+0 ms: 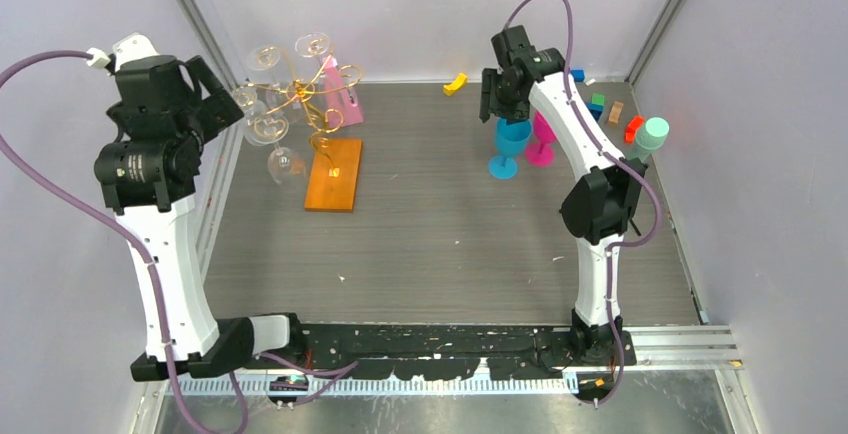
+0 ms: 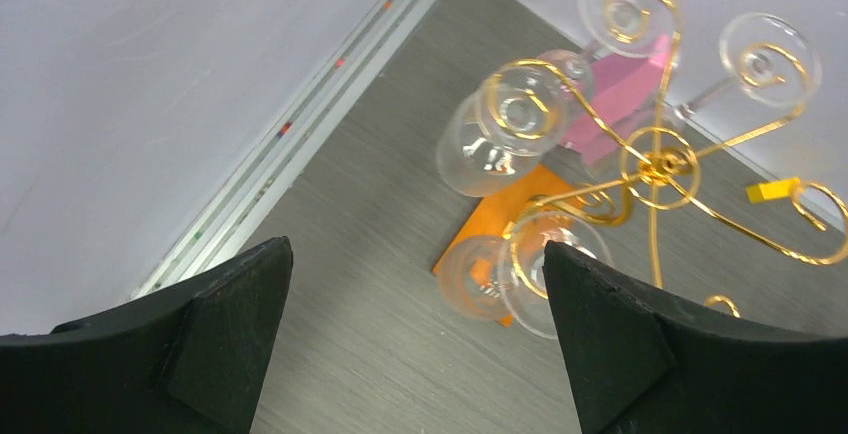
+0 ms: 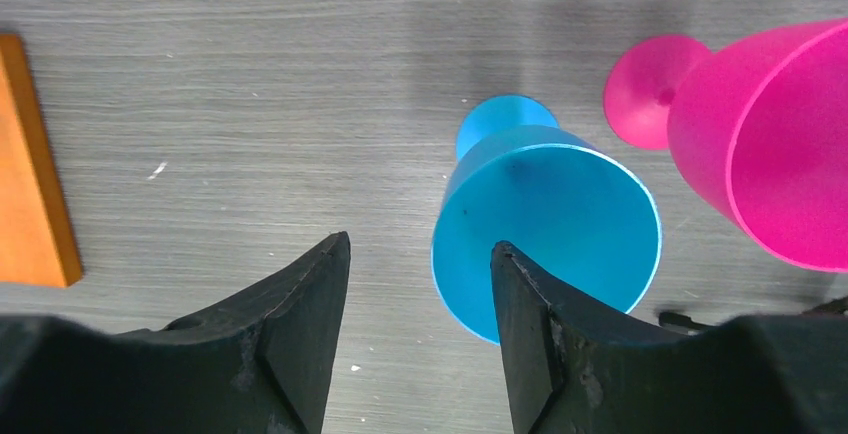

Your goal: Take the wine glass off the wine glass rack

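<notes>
The wine glass rack (image 1: 312, 94) is a tree of gold wire on an orange base (image 1: 335, 176) at the back left. Several clear wine glasses hang from it upside down, among them one (image 2: 500, 129) and a lower one (image 2: 470, 279). My left gripper (image 2: 417, 244) is open wide above the table, just left of the rack (image 2: 655, 159), with nothing between its fingers; in the wrist view its right finger covers part of the lowest glass's foot. My right gripper (image 3: 420, 242) is open over the rim of a blue wine glass (image 3: 560, 214) that stands upright on the table.
A pink wine glass (image 3: 770, 144) stands beside the blue one (image 1: 508, 144). A pink block (image 1: 345, 104) sits behind the rack. A yellow piece (image 1: 455, 83), small coloured blocks (image 1: 605, 109) and a mint cylinder (image 1: 652, 136) lie at the back right. Walls enclose three sides.
</notes>
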Robot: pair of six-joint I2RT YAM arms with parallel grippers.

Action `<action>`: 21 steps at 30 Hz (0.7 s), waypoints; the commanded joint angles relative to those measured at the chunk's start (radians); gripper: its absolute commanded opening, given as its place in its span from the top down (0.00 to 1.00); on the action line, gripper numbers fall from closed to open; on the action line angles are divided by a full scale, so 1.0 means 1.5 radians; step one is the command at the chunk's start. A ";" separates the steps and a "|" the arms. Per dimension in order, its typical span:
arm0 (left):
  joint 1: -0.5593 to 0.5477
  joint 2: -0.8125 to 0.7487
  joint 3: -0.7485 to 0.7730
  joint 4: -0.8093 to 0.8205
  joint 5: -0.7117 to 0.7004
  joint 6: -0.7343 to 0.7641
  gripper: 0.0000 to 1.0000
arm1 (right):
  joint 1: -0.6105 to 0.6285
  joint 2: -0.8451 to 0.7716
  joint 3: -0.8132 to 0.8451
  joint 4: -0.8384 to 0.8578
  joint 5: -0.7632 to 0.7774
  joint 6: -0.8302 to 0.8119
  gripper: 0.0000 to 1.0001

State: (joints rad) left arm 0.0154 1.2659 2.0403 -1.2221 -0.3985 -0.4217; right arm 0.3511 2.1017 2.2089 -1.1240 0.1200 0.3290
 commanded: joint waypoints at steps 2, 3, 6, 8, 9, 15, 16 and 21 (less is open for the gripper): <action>0.068 -0.012 0.003 -0.014 0.046 -0.017 0.00 | -0.007 -0.050 0.042 0.034 -0.058 0.018 0.40; 0.079 -0.011 0.002 -0.011 0.062 -0.023 0.00 | -0.010 -0.058 0.041 0.034 -0.063 0.020 0.40; 0.104 -0.003 -0.015 0.003 0.156 -0.055 0.00 | -0.019 -0.072 0.028 0.037 -0.097 0.033 0.40; 0.120 0.000 -0.042 0.018 0.233 -0.082 0.00 | -0.024 -0.088 0.010 0.045 -0.112 0.039 0.40; 0.129 -0.001 -0.057 0.027 0.268 -0.098 0.01 | -0.027 -0.091 0.002 0.051 -0.116 0.041 0.41; 0.174 -0.018 -0.153 0.065 0.364 -0.172 0.05 | -0.031 -0.123 -0.059 0.064 -0.130 0.022 0.42; 0.177 -0.020 -0.163 0.077 0.383 -0.182 0.05 | -0.033 -0.128 -0.064 0.066 -0.130 0.022 0.43; 0.187 -0.015 -0.200 0.119 0.462 -0.224 0.09 | -0.041 -0.132 -0.069 0.072 -0.145 0.026 0.43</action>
State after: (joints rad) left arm 0.2810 1.2621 1.7603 -1.1515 0.1528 -0.6830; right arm 0.2974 1.9530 2.1056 -1.0542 -0.0654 0.3717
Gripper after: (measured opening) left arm 0.951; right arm 0.576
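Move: The nearest clear wine glass hangs foot-up on the rack, its middle about 4 cm ahead of the left hand, 7 cm to its right and 19 cm below. The next clear glass is some 10 cm ahead and 4 cm right, and the rack's gold hub about 10 cm ahead and 12 cm right. From the right hand, the blue wine glass stands 1 cm back, 4 cm right and 11 cm lower; the pink one 2 cm ahead, 12 cm right. Towards the nearest clear glass on the rack, the left hand first drifts about 2 cm left, then turns back and sinks some 8 cm, easing right and a little forward; its left side rolls down about 30 degrees, fingers staying wide open and not yet on the glass. The right hand, fingers still apart, rises about 4 cm away from the standing blue glass, easing slightly back at the end. ##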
